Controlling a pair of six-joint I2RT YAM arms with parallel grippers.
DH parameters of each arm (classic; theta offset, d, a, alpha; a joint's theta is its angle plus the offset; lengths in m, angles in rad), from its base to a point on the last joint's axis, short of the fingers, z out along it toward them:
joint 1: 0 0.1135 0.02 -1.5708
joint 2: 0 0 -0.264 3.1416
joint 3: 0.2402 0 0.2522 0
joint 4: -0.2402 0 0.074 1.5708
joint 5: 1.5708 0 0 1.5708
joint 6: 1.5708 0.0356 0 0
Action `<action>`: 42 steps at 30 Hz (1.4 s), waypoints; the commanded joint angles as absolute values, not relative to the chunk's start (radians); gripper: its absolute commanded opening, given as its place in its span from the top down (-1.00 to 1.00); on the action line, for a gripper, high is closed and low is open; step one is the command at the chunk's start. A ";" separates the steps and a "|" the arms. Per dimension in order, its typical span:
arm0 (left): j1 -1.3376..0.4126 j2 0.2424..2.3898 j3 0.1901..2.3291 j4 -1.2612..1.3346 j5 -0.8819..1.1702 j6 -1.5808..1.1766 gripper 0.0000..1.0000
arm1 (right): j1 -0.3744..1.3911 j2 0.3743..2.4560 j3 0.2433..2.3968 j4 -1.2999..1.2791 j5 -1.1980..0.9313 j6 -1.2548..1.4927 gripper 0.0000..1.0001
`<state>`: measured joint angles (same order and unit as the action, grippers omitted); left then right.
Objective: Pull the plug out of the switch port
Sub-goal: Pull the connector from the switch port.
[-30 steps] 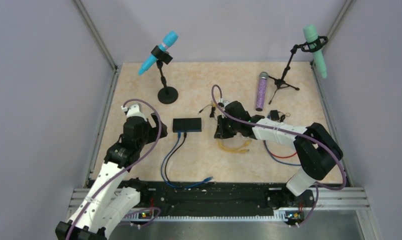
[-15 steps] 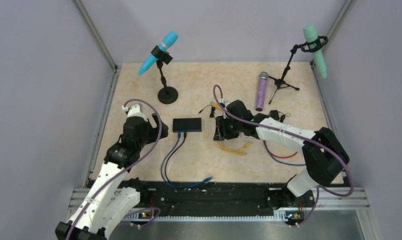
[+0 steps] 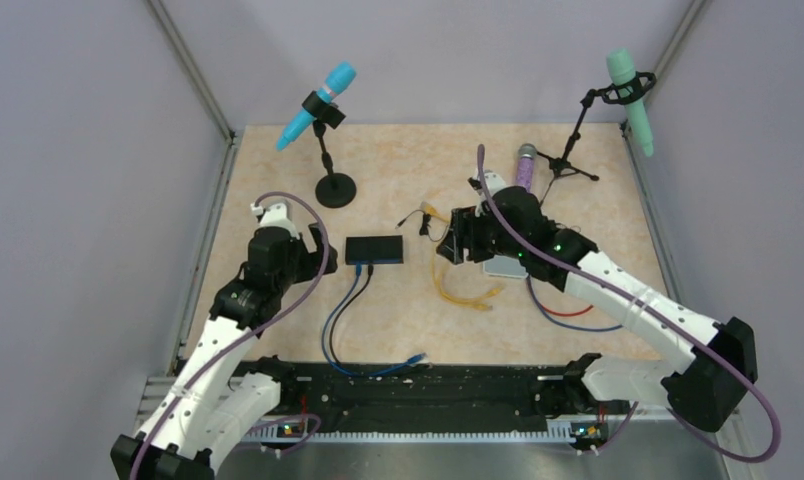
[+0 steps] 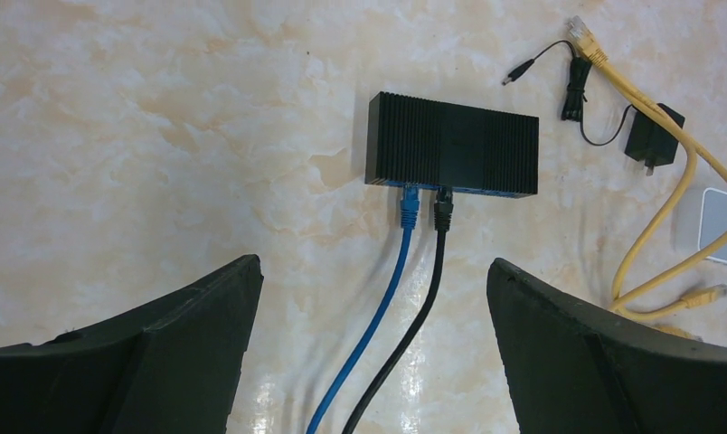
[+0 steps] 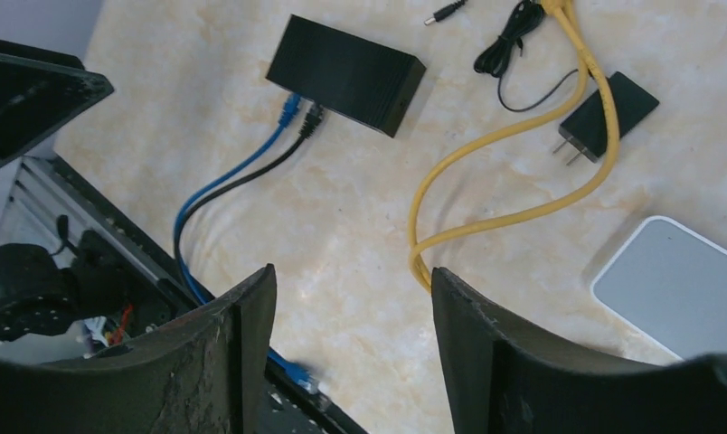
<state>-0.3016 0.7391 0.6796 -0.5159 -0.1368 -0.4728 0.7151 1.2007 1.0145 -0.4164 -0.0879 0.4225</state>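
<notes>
The black switch [image 3: 374,249] [image 4: 452,145] [image 5: 346,72] lies flat mid-table. A blue plug [image 4: 409,206] [image 5: 290,107] and a black plug [image 4: 443,210] [image 5: 312,119] sit in ports on its near edge, their cables running toward the table front. A yellow cable [image 3: 465,288] [image 4: 667,208] [image 5: 486,154] lies loose to the right, its plug [image 4: 581,32] free of the switch. My left gripper [image 3: 318,246] [image 4: 371,271] hangs wide open just left of the switch, empty. My right gripper [image 3: 456,240] [image 5: 353,276] is open and empty, above the yellow cable right of the switch.
A small black power adapter [image 4: 651,136] [image 5: 608,113] and a pale grey pad [image 5: 676,289] lie right of the switch. Microphones on stands [image 3: 323,105] [image 3: 628,85] stand at the back. Red and blue cables [image 3: 568,312] loop at right. A loose blue plug [image 3: 415,357] lies by the front rail.
My right gripper has opened, risen and drawn back to the right, leaving the yellow cable lying on the table. The left arm has barely moved.
</notes>
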 commanded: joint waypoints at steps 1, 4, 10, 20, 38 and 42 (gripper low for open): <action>-0.299 0.799 0.768 -0.432 -0.126 -0.385 -0.97 | 0.709 1.166 0.959 -0.290 -0.151 0.546 -0.26; -0.299 0.862 0.807 -0.406 -0.096 -0.326 -0.97 | 0.710 1.228 0.953 -0.212 -0.278 0.638 -0.26; -0.299 1.019 0.892 -0.336 -0.067 -0.234 -0.97 | 0.711 1.406 0.992 -0.074 -0.438 0.777 -0.26; -0.295 1.275 1.142 -0.568 -0.103 0.136 -0.97 | 0.715 1.748 1.251 -0.080 -0.435 0.805 -0.19; -0.279 1.404 0.829 -0.232 0.222 -0.134 -0.88 | 0.697 1.965 1.446 -0.323 -0.312 0.607 -0.23; -0.279 1.438 0.808 -0.186 0.266 -0.180 -0.85 | 0.680 2.013 1.478 -0.334 -0.351 0.592 -0.23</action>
<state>-0.2829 1.4242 0.8272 -0.2909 0.1928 -0.1089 0.7013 1.9614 1.4109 -0.3050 -0.3283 0.6292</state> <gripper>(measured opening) 0.937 0.612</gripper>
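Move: The switch's middle is about 11 cm ahead of my left hand, 9 cm to its right and 12 cm below; of the plugs on its near side, the black one is 7 cm ahead and 8 cm right, the blue one 2 cm left of that. From my right hand the black plug is about 17 cm left, 7 cm ahead and 16 cm down, with the switch's middle 4 cm beyond it; the cord bundle is 17 cm ahead and 5 cm left. I bring both hands in on the switch. My left, wide open, reaches forward about 10 cm, then eases back a little and sinks some 12 cm while drifting right, turning about 30 degrees clockwise and tipping down. My right swings left and down, then forward, about 12 cm left and 12 cm lower in all, fingers staying part open and tipping down towards the switch's right end. ##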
